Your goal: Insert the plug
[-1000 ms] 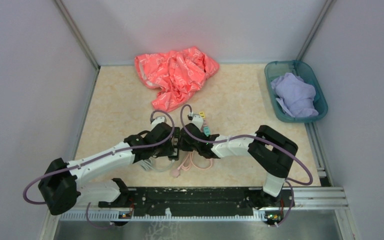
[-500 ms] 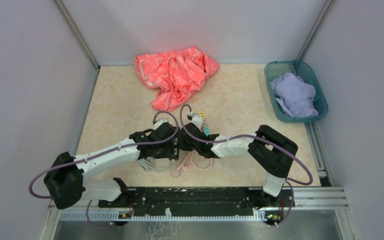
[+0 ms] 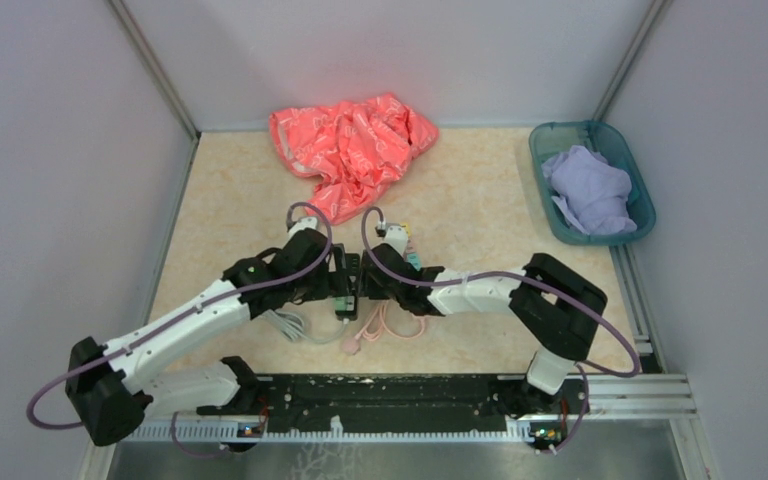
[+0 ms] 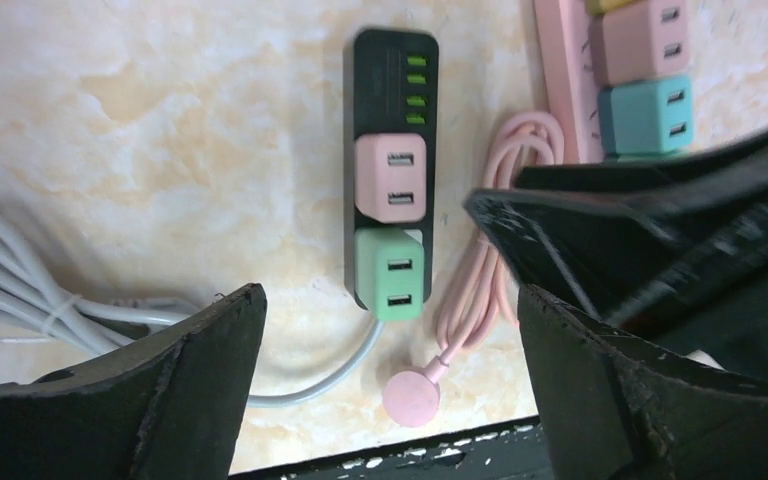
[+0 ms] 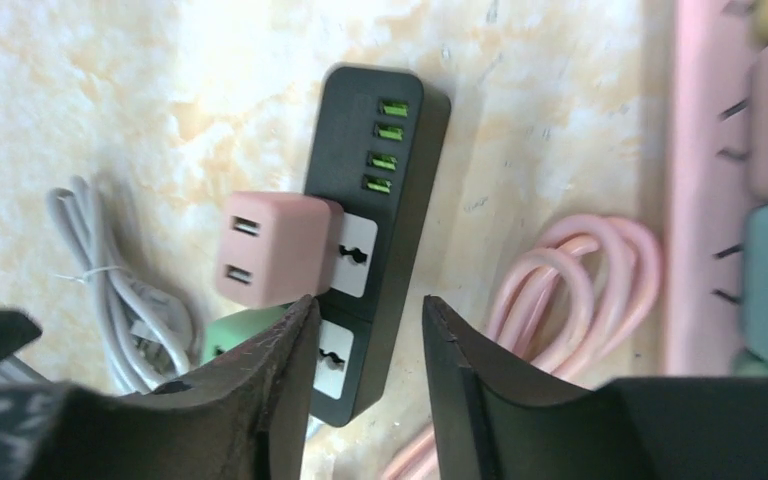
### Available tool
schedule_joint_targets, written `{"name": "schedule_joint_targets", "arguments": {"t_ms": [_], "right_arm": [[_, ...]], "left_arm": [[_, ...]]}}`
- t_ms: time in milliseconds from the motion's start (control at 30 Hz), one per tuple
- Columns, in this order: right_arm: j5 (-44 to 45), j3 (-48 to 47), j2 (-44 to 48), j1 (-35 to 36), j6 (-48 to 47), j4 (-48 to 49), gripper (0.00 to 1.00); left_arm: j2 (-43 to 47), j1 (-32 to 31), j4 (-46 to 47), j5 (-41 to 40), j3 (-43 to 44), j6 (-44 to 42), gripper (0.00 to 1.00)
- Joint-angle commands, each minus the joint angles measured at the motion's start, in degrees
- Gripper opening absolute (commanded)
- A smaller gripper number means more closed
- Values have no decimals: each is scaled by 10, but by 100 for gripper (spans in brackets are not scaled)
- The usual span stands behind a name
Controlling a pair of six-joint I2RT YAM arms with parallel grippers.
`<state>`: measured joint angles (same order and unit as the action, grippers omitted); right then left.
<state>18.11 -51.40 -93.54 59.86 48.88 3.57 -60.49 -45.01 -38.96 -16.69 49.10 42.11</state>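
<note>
A black power strip (image 4: 394,60) lies flat on the table. A pink plug (image 4: 390,177) and a green plug (image 4: 390,275) sit in its sockets. My left gripper (image 4: 390,400) hangs above the strip's cable end, jaws wide open and nothing between them. In the right wrist view the pink plug (image 5: 270,250) stands up from the black strip (image 5: 400,200), and the green plug (image 5: 235,335) is half hidden behind a finger. My right gripper (image 5: 365,390) is open, held above and just to the right of the strip. From above, both grippers (image 3: 343,283) (image 3: 365,285) meet nose to nose and cover the strip.
A coiled pink cable (image 4: 490,270) with a round end lies right of the strip, and a bundled white cable (image 4: 20,290) left of it. A pink strip (image 3: 405,248) with adapters lies behind. An orange-pink cloth (image 3: 350,150) and a teal basket (image 3: 602,238) sit farther back.
Both grippers have opened, the left one fully and the right one partway. The left arm has lifted and its elbow swung left. The green plug stays in the strip.
</note>
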Motion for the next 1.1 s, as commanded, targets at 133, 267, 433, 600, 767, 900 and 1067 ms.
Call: {"name": "schedule_joint_targets", "arguments": {"t_ms": [133, 267, 433, 600, 767, 900, 1067], "right_arm": [[141, -17, 150, -3, -159, -42, 59], [203, -1, 222, -27, -231, -62, 71], [285, 36, 354, -74, -308, -90, 77], [383, 78, 491, -79, -399, -85, 83], [416, 125, 600, -80, -484, -46, 99], [429, 154, 650, -80, -520, -21, 99], [438, 168, 661, -80, -542, 0, 99]], "left_arm": [[58, 106, 27, 27, 41, -127, 100], [97, 123, 32, -10, 52, -165, 100], [173, 125, 63, -63, 43, -205, 100], [241, 125, 91, -137, 20, -235, 100], [292, 125, 114, -187, -1, -254, 100], [329, 125, 132, -204, -30, -256, 100], [353, 128, 140, -203, -47, -259, 100]]}}
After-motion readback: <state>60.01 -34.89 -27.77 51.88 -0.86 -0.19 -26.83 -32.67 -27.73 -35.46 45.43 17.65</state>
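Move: Both hands are already empty and off the work. From the left hand, the green plug on the black power strip is about 2 cm back, 2 cm to the right and 9 cm below; the pink plug is some 4 cm farther out than it, and the pink strip lies about 17 cm right, 2 cm ahead. From the right hand, the green plug is roughly 4 cm left, 2 cm back and 2 cm below, the pink plug 4 cm left and 1 cm ahead. Both arms back away from the black strip and its plugs: the right hand rises straight off it, then sweeps far out to its right, about 31 cm over and some 22 cm up, opening its half-open fingers wide while they tilt up towards level and the wrist turns clockwise. The left hand, fingers staying wide open, climbs about 15 cm and goes about as far left, edging forward first and then easing partly back, its fingertips tilting up some 40 degrees. ##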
